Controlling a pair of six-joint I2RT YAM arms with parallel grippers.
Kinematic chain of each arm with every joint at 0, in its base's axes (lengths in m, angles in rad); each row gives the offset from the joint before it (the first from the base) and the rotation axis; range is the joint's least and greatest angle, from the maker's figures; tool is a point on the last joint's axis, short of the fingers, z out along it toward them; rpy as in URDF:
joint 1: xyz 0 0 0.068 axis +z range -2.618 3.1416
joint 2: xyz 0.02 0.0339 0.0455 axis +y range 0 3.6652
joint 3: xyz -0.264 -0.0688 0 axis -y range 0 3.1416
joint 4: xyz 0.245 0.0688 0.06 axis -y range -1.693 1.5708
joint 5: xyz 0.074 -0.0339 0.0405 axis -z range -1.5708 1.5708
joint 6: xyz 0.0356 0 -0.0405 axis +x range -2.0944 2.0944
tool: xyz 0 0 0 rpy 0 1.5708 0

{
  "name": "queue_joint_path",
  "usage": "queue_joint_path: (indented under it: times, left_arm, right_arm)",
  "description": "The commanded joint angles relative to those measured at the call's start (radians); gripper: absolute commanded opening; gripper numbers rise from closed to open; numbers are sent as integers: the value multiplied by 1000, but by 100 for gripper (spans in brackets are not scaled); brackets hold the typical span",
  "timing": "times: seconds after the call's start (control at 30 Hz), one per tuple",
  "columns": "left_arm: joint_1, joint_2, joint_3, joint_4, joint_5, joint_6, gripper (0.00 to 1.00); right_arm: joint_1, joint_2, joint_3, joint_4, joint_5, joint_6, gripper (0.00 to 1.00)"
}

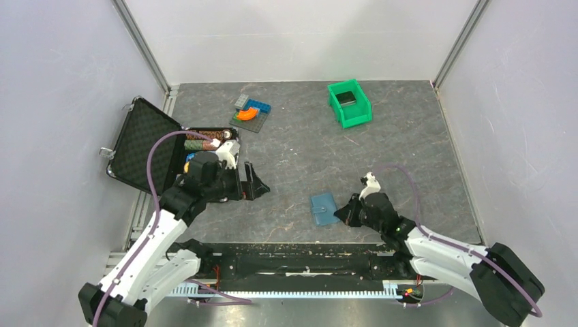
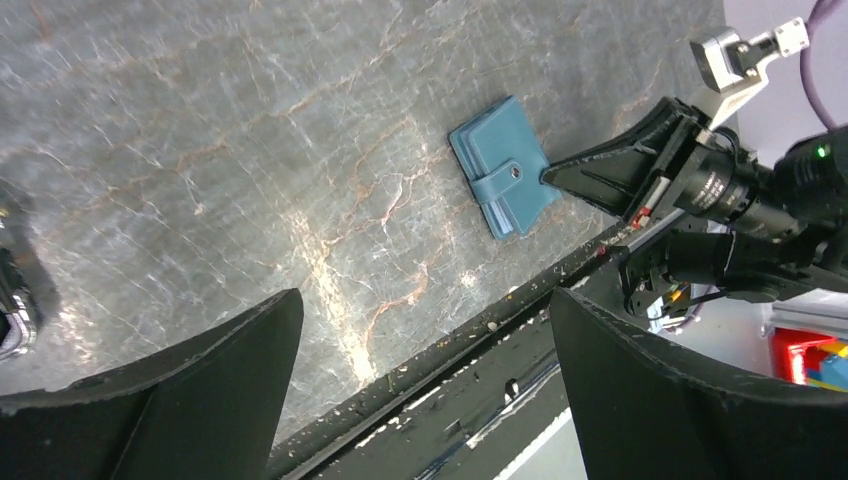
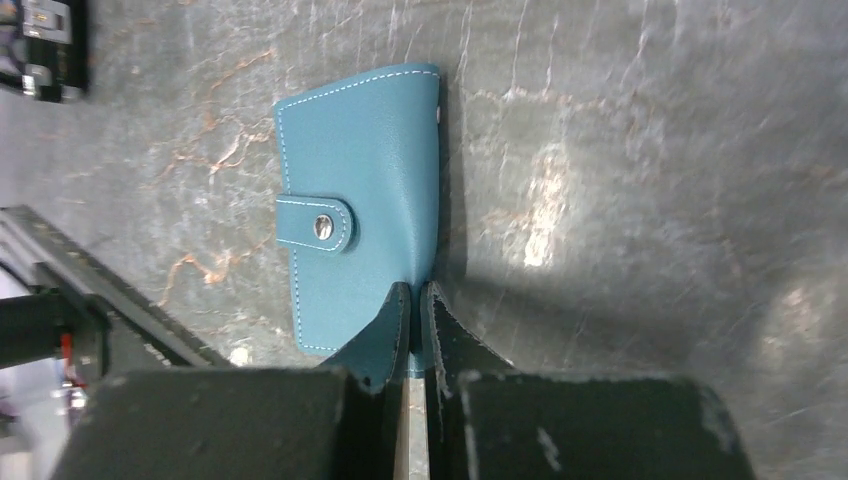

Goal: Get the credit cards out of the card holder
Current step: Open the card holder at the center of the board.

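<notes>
The card holder [image 1: 324, 209] is a teal-blue wallet lying closed on the grey table, its snap strap [image 3: 318, 224] fastened. No credit cards show; they are hidden. My right gripper [image 3: 415, 292] is shut, and its tips sit at the folded spine edge of the card holder [image 3: 360, 180], touching or just over it. From the left wrist view, the card holder [image 2: 500, 178] lies flat with the right gripper [image 2: 560, 177] at its side. My left gripper [image 1: 257, 182] is open and holds nothing, a hand's width left of the card holder.
A black foam-lined case [image 1: 140, 143] stands open at the left, with striped chips [image 1: 203, 140] inside it. Coloured building blocks [image 1: 251, 112] lie at the back. A green bin [image 1: 349, 103] sits at the back right. The table's front rail [image 2: 480, 330] runs just below the card holder.
</notes>
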State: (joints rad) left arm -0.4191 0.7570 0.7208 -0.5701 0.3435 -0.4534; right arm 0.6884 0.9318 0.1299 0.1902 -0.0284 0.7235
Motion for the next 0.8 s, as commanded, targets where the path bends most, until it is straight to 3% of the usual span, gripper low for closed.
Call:
queue_joint_path:
  times: [0.0,0.03,0.17,0.23,0.43,0.57,0.77]
  left_arm:
    - [-22,72,-20,64,53,-119,98]
    - [-36,84,-34,88,46,-141,97]
    - [-124,142,-75,187,-2,-221,92]
    - [-178,194,-76,208,-39,-234,91]
    - [-313,373,-30,295,-123,-266,85]
    - [-360,499,25,354,-112,-281,79]
    - [-424,627,32,460,-80,-307,75]
  right_arm:
    - [45,-73,-98,117,20,218,0]
    - [50,-83,-104,123,17,214,1]
    - [57,-127,-69,7,18,120,26]
    - [58,-163,-49,-58,22,70,33]
    - [57,-221,9,-128,50,-79,34]
    - [56,-160,72,-131,42,-153,40]
    - [45,-12,92,-60,32,-189,41]
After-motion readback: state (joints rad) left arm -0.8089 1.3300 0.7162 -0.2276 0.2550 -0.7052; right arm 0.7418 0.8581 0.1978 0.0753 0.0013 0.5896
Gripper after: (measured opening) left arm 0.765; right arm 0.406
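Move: The card holder, its near right corner pinched in the right fingers, has its middle about 4 cm to that hand's left, 2 cm ahead and a centimetre lower. From the left hand it lies some 17 cm right, 2 cm back and 16 cm down. The open case stands about 17 cm left of the left hand and 15 cm ahead, the brick plate 35 cm ahead and 5 cm left. The green bin is 40 cm ahead of the right hand and 5 cm right. Rightward and down together, the left hand swings towards the card holder, about 11 cm across and 10 cm lower, tipping down nearly 20 degrees while its wide-open fingers narrow a little. The right hand draws the pinched holder slightly further back, opens its fingers to let go, then rises some 2 cm and eases forward over the spine edge. ##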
